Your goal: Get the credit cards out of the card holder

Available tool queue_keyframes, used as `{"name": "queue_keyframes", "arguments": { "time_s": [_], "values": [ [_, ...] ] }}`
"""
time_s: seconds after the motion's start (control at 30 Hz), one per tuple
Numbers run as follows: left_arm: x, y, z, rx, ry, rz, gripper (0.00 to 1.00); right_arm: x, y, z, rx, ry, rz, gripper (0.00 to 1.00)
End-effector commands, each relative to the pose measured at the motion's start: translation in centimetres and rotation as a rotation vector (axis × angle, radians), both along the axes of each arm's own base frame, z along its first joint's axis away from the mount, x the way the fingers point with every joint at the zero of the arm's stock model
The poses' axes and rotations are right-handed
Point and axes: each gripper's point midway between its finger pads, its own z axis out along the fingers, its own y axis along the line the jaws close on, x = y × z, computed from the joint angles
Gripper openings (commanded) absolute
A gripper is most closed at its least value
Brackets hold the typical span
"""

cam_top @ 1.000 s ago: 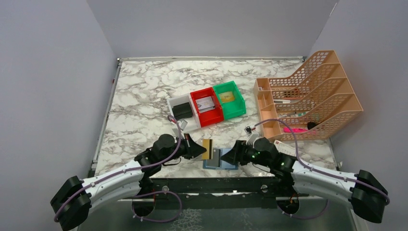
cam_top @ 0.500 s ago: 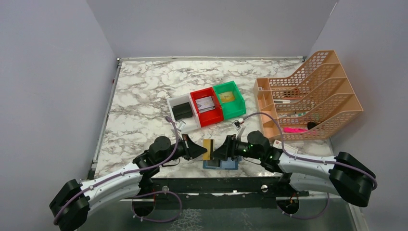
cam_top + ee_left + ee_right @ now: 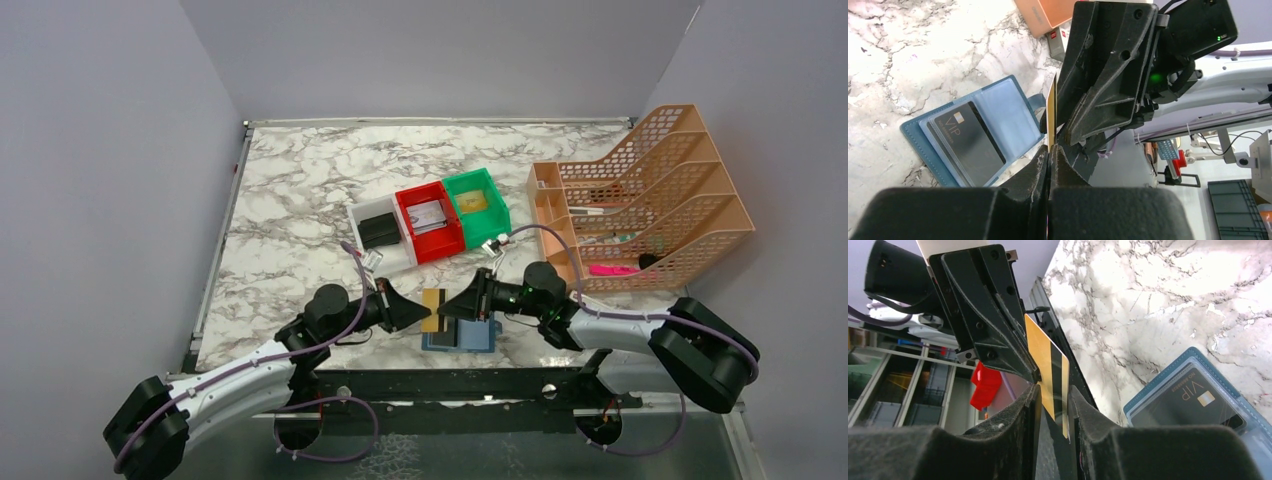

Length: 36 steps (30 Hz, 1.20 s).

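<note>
The teal-blue card holder (image 3: pixel 470 338) lies open on the marble near the front edge. It also shows in the left wrist view as the card holder (image 3: pixel 915 140) and in the right wrist view as the card holder (image 3: pixel 1153 385), with a black VIP card (image 3: pixel 968 145) in its clear pocket. My left gripper (image 3: pixel 420 312) is shut on a gold credit card (image 3: pixel 432 310) with a black stripe, held on edge above the holder. My right gripper (image 3: pixel 447 310) faces it, and the gold card (image 3: pixel 1048 365) stands between its fingers (image 3: pixel 1100 425) with a gap still showing.
White (image 3: pixel 378 232), red (image 3: pixel 430 222) and green (image 3: pixel 476 205) bins stand behind the grippers, the white one holding a black wallet. An orange file rack (image 3: pixel 640 200) fills the right side. A small white box with a red stripe (image 3: pixel 1057 40) lies near the rack.
My right gripper has moved left from over the holder up to the gold card, and its fingers have narrowed around it. The left gripper has kept hold of the card, almost still.
</note>
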Motion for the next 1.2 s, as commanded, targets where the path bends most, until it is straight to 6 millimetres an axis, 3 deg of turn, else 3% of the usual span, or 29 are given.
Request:
{"name": "queue_keyframes", "arguments": {
  "time_s": [0.0,0.27,0.4,0.57,0.7,0.83,1.03,1.17],
  "values": [
    [0.1,0.0,1.2,-0.045,-0.029,-0.015,0.0,-1.2,0.1,1.6,0.082,-0.038,0.081,0.29],
    [0.4,0.3,1.2,-0.05,-0.024,-0.008,0.0,-1.4,-0.2,1.4,0.105,-0.022,0.087,0.1],
    [0.9,0.7,1.2,-0.054,-0.027,0.015,0.2,-1.0,-0.3,1.5,0.1,-0.026,0.068,0.01],
    [1.7,1.2,0.8,-0.006,-0.017,0.05,0.53,0.7,-0.9,0.2,0.01,-0.022,-0.039,0.01],
    [3.2,2.3,0.5,0.148,-0.023,0.124,0.72,2.8,-2.4,-0.9,-0.112,-0.062,-0.179,0.01],
    [5.2,5.1,1.0,0.376,-0.03,0.252,0.8,5.4,-5.0,-0.3,-0.223,-0.168,-0.36,0.01],
    [7.1,10.0,2.8,0.638,-0.083,0.421,0.86,10.4,-9.9,3.0,-0.378,-0.397,-0.671,0.01],
    [7.6,12.1,3.4,0.713,-0.121,0.493,0.91,13.1,-11.4,4.8,-0.524,-0.572,-0.751,0.01]
  ]
}}
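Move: The gold credit card lies nearly flat between the two hands. Its middle is about 2 cm to the right hand's left, level with the hand, and about 2 cm to the right of the left hand, which still holds it. From the right hand, the open card holder is on the table some 5 cm back, 4 cm right and 10 cm below. The green compartment is roughly 22 cm ahead and 8 cm right, the red one about 19 cm ahead and 2 cm left, both some 9 cm down. The gold credit card changes hands: the right fingers close on its right-hand edge, then the left fingers open wide and let go. The left hand backs off left, forward and up, about 12 cm, rolling as it goes. The right hand carries the card forward and right with some lift, about 13 cm, towards the green compartment, swinging some 30 degrees clockwise. ##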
